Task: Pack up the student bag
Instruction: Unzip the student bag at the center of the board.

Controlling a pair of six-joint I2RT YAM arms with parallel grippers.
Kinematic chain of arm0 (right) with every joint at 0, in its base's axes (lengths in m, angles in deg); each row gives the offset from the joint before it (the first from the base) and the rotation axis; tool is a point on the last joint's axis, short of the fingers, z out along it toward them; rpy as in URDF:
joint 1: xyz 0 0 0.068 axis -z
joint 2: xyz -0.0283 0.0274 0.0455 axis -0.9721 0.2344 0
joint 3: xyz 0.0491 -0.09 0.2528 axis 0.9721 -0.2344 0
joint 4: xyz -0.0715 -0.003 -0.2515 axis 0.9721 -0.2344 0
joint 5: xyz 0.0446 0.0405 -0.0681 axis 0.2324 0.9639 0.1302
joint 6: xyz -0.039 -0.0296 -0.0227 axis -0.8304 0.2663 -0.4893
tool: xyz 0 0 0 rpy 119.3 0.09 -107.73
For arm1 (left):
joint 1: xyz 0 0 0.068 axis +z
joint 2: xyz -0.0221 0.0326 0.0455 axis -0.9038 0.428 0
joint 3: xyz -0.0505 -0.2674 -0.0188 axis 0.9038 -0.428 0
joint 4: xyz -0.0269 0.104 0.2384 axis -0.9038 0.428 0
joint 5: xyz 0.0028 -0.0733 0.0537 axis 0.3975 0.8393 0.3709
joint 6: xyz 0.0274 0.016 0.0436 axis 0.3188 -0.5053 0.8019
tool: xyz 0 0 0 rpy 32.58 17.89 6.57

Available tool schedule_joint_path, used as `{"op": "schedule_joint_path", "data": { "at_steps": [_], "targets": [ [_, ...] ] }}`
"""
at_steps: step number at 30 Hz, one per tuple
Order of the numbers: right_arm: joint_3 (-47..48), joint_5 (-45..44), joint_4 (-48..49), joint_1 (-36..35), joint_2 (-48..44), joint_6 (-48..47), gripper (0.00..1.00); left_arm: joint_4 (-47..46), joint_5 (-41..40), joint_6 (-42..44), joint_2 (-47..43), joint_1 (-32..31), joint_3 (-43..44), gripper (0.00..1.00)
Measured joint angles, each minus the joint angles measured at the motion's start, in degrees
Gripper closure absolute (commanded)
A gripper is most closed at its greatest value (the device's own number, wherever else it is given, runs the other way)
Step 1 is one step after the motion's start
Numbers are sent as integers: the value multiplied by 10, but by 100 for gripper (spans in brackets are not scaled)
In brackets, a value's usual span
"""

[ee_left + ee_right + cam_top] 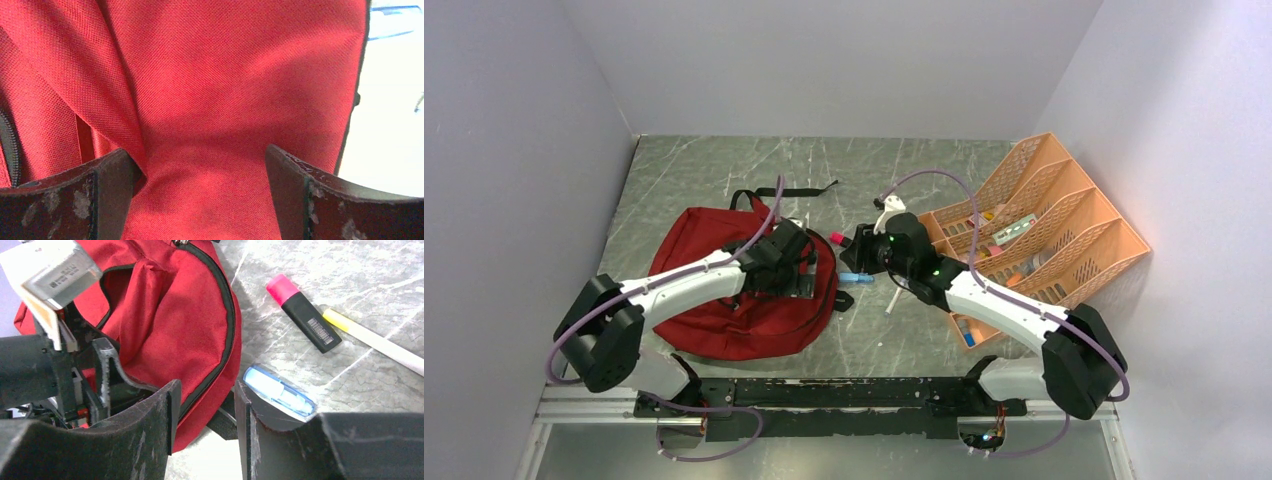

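Observation:
The student bag (734,295) is a dark red backpack lying flat on the table, left of centre. My left gripper (799,268) rests on its right part. In the left wrist view that gripper (205,170) stands wide open, with the bag's red fabric (225,100) bulging between the fingers and not pinched. My right gripper (864,250) hovers just right of the bag. Seen from its wrist, the right gripper (205,410) is partly open and holds nothing. The bag's zipped edge (225,315) shows behind the gap.
A blue pen (280,392) lies behind my right finger, beside the bag. A pink highlighter (302,315) and a white pen with a yellow tip (375,340) lie further out. An orange desk organiser (1044,230) holding several small items stands at the right wall.

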Motion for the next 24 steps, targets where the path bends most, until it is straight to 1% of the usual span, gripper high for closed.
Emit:
{"op": "schedule_joint_path", "data": {
  "at_steps": [4, 7, 10, 13, 19, 24],
  "targets": [
    [-3, -9, -2, 0, -10, 2, 53, 8, -45, -16, 15, -14, 0, 4],
    [-3, -16, -4, 0, -13, 3, 53, 29, -83, -29, 24, -31, 0, 3],
    [-3, -20, -4, 0, -14, 4, 53, 50, -104, -33, 22, -39, 2, 3],
    [-3, -24, -4, 0, -14, 5, 53, 70, -112, -32, 6, -40, 13, 3],
    [-4, -24, -4, 0, -14, 6, 53, 97, -131, -16, -51, -40, 78, 3],
    [-14, -28, -8, 0, -23, 6, 52, 112, -166, -1, -72, -33, 116, 3]
  ]
}}
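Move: The left hand is wide open at the student bag's surface. The red fold beside its left finger lies some 4 cm left and 2 cm ahead, 1 cm lower. The main zip's nearest stretch is about 5 cm right and 2 cm ahead; the blue highlighter is roughly 9 cm right, 1 cm ahead, 6 cm lower. From the right hand the fold lies about 10 cm left, level fore and aft, 8 cm below. The left hand, fingers open, dips slightly leftward by the fold, then lifts about 11 cm and somewhat forward. ##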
